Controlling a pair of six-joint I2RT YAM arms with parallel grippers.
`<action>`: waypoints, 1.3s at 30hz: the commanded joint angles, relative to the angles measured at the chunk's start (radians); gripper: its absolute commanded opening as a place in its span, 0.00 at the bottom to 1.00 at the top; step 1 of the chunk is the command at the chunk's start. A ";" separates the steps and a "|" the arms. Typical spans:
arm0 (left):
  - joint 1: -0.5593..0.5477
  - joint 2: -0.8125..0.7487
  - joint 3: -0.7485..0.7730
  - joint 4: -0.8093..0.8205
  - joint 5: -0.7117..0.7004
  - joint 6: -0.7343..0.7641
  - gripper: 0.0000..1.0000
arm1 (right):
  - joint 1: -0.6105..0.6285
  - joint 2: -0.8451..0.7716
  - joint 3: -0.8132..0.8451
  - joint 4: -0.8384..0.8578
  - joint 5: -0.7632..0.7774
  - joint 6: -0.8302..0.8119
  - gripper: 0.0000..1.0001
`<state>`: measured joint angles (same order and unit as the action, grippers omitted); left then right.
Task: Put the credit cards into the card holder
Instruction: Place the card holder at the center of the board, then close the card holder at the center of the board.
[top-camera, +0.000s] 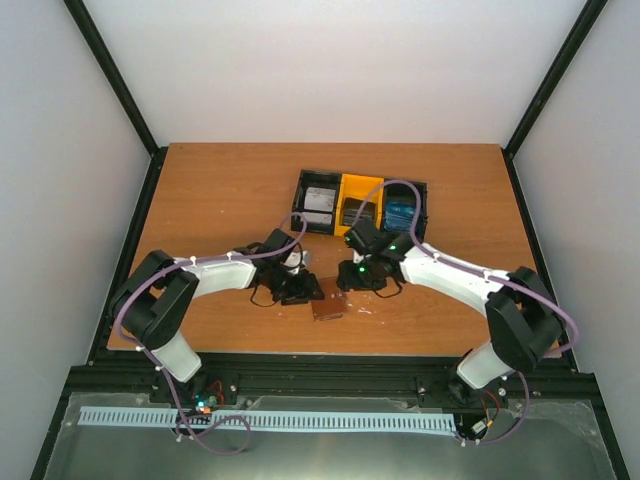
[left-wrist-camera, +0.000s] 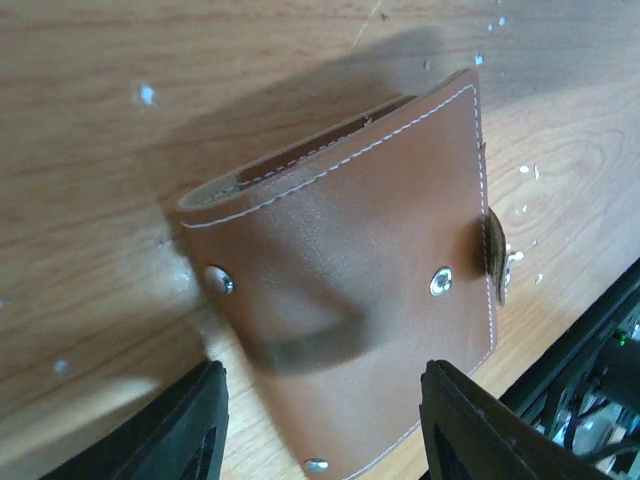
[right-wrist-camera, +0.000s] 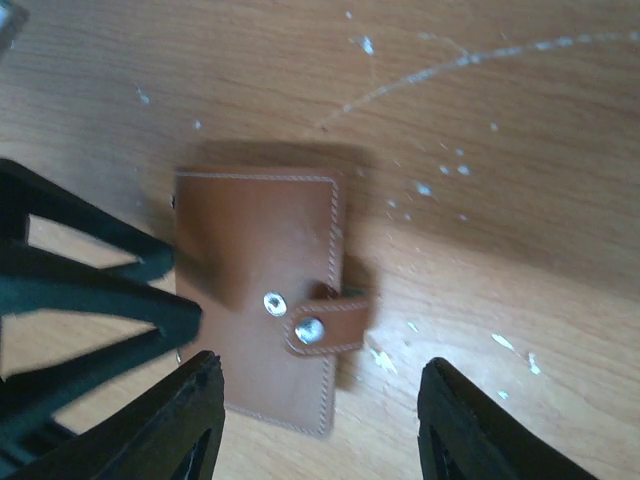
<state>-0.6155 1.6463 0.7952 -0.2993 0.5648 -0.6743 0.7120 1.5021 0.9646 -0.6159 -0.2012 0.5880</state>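
The brown card holder (top-camera: 328, 305) lies folded on the table between both grippers. In the left wrist view the card holder (left-wrist-camera: 350, 290) fills the frame, and my left gripper (left-wrist-camera: 325, 440) stands open just above its near edge, touching nothing. In the right wrist view the card holder (right-wrist-camera: 260, 270) has its strap tab (right-wrist-camera: 325, 325) lying next to a bare stud. My right gripper (right-wrist-camera: 320, 430) is open over the strap side and holds nothing. Credit cards lie in the tray: a whitish one (top-camera: 318, 212), a dark one (top-camera: 357, 212) and a blue one (top-camera: 404, 213).
The black-and-yellow three-compartment tray (top-camera: 341, 178) stands behind the grippers at mid table. The left arm's black fingers (right-wrist-camera: 90, 290) reach in at the left of the right wrist view, close to the holder. The table's front edge and black rail (left-wrist-camera: 600, 340) lie on the near side of the holder.
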 joint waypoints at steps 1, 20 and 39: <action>-0.029 -0.025 -0.008 0.028 -0.118 -0.204 0.53 | 0.084 0.072 0.090 -0.092 0.227 0.057 0.52; -0.065 -0.043 -0.208 0.259 -0.125 -0.614 0.42 | 0.224 0.259 0.211 -0.162 0.366 0.039 0.46; -0.069 -0.019 -0.255 0.223 -0.184 -0.656 0.30 | 0.260 0.322 0.253 -0.203 0.467 0.076 0.28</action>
<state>-0.6701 1.5734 0.5900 0.0383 0.4664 -1.3003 0.9577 1.8198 1.1942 -0.7948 0.2077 0.6369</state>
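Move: The card holder lies flat between my hands: its middle is about 4 cm to the right of my left hand, 1 cm farther out and 2 cm lower. From my right hand it is about 5 cm to the left, 1 cm back and 6 cm below. The yellow bin stands some 19 cm ahead and 9 cm right of my left hand; the left black bin is also 19 cm ahead, about 1 cm left. I sink my right hand nearly 5 cm and carry it about 2 cm left to the card holder's strap edge, tipping its fingers from left-slanting to straight down and half closing them astride the strap. My left hand stays by the spine side, turns some 25–30 degrees counter-clockwise, sinks about 1 cm and narrows its fingers astride the spine; a firm pinch can't be seen. ##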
